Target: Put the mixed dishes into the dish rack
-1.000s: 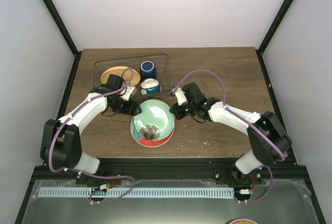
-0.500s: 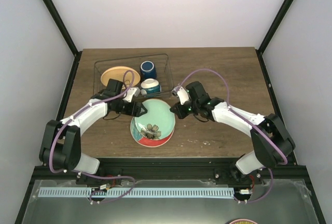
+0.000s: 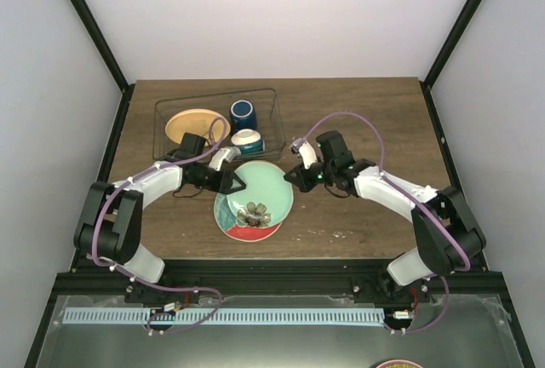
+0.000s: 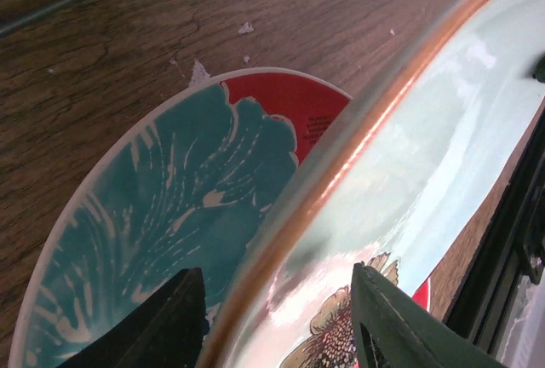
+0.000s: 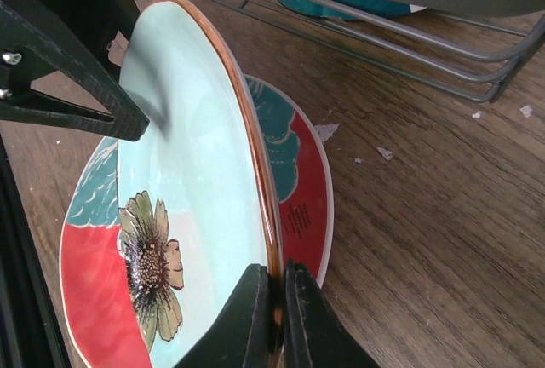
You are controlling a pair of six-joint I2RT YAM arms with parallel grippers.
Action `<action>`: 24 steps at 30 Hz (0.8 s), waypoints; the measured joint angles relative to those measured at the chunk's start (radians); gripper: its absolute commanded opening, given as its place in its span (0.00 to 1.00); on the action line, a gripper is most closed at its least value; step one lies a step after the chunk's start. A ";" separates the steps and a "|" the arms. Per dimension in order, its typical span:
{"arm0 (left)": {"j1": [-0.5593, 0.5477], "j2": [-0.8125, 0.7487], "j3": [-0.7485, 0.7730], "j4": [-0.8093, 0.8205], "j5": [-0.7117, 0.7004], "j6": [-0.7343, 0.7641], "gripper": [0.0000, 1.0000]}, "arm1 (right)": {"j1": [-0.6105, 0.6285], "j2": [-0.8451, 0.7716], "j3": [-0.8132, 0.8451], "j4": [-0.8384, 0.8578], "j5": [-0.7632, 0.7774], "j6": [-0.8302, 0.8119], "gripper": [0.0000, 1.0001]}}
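Note:
The mint-green plate (image 3: 266, 185) with a copper-red edge and a flower mark stands tilted above the table, just in front of the dish rack (image 3: 168, 106). My right gripper (image 5: 277, 317) is shut on the plate (image 5: 187, 155) at its right rim. My left gripper (image 4: 272, 325) straddles the opposite rim, one finger (image 4: 162, 317) on each side with gaps showing around the plate (image 4: 443, 129). The wire rack holds an orange-yellow plate (image 3: 189, 123), a dark blue mug (image 3: 243, 113) and a small white-and-teal bowl (image 3: 247, 140).
A second plate (image 3: 245, 227), teal and red with a white edge, lies flat on the table under the tilted one, also seen as the teal plate (image 4: 187, 189) from the left wrist. The rack's grey wire wall (image 5: 383, 40) runs close behind. Small white crumbs (image 5: 328, 132) dot the wood.
The left gripper moved right onto the plate's left rim and its jaws narrowed. The right gripper shifted slightly right and back with the plate, which stays tilted.

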 measured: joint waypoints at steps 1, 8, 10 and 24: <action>0.002 0.003 -0.002 0.002 0.002 0.005 0.36 | -0.003 0.000 -0.001 0.001 -0.007 -0.002 0.01; 0.010 0.006 -0.012 0.005 0.006 0.030 0.20 | -0.021 0.012 -0.006 0.011 -0.041 -0.022 0.01; 0.012 0.006 -0.014 0.006 0.011 0.037 0.16 | -0.027 0.023 -0.006 0.017 -0.046 -0.024 0.01; 0.034 -0.119 -0.018 -0.089 -0.011 0.036 0.00 | -0.060 0.213 0.082 0.043 -0.176 -0.074 0.01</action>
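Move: The pale green plate hangs from the right hand's pinch. Its middle is about 7 cm to the left hand's right, 4 cm back and 3 cm lower, with the near rim between those open fingers. From the right hand its middle is some 8 cm left, 4 cm back, 5 cm down. From the left hand, the red-teal plate lies about 6 cm back, 4 cm right, 9 cm below; the bowl some 12 cm ahead, 3 cm right, 4 cm below. The left hand, about half open around the left rim of the green plate, shuts its fingers and pinches that rim while nearly in place, then lifts it some 2 cm, easing left and slightly back. The right hand keeps its closed pinch on the opposite rim and first sinks about 3.5 cm while edging forward some 2 cm, then drifts a little left, tipping and turning counter-clockwise by about 5 degrees. ##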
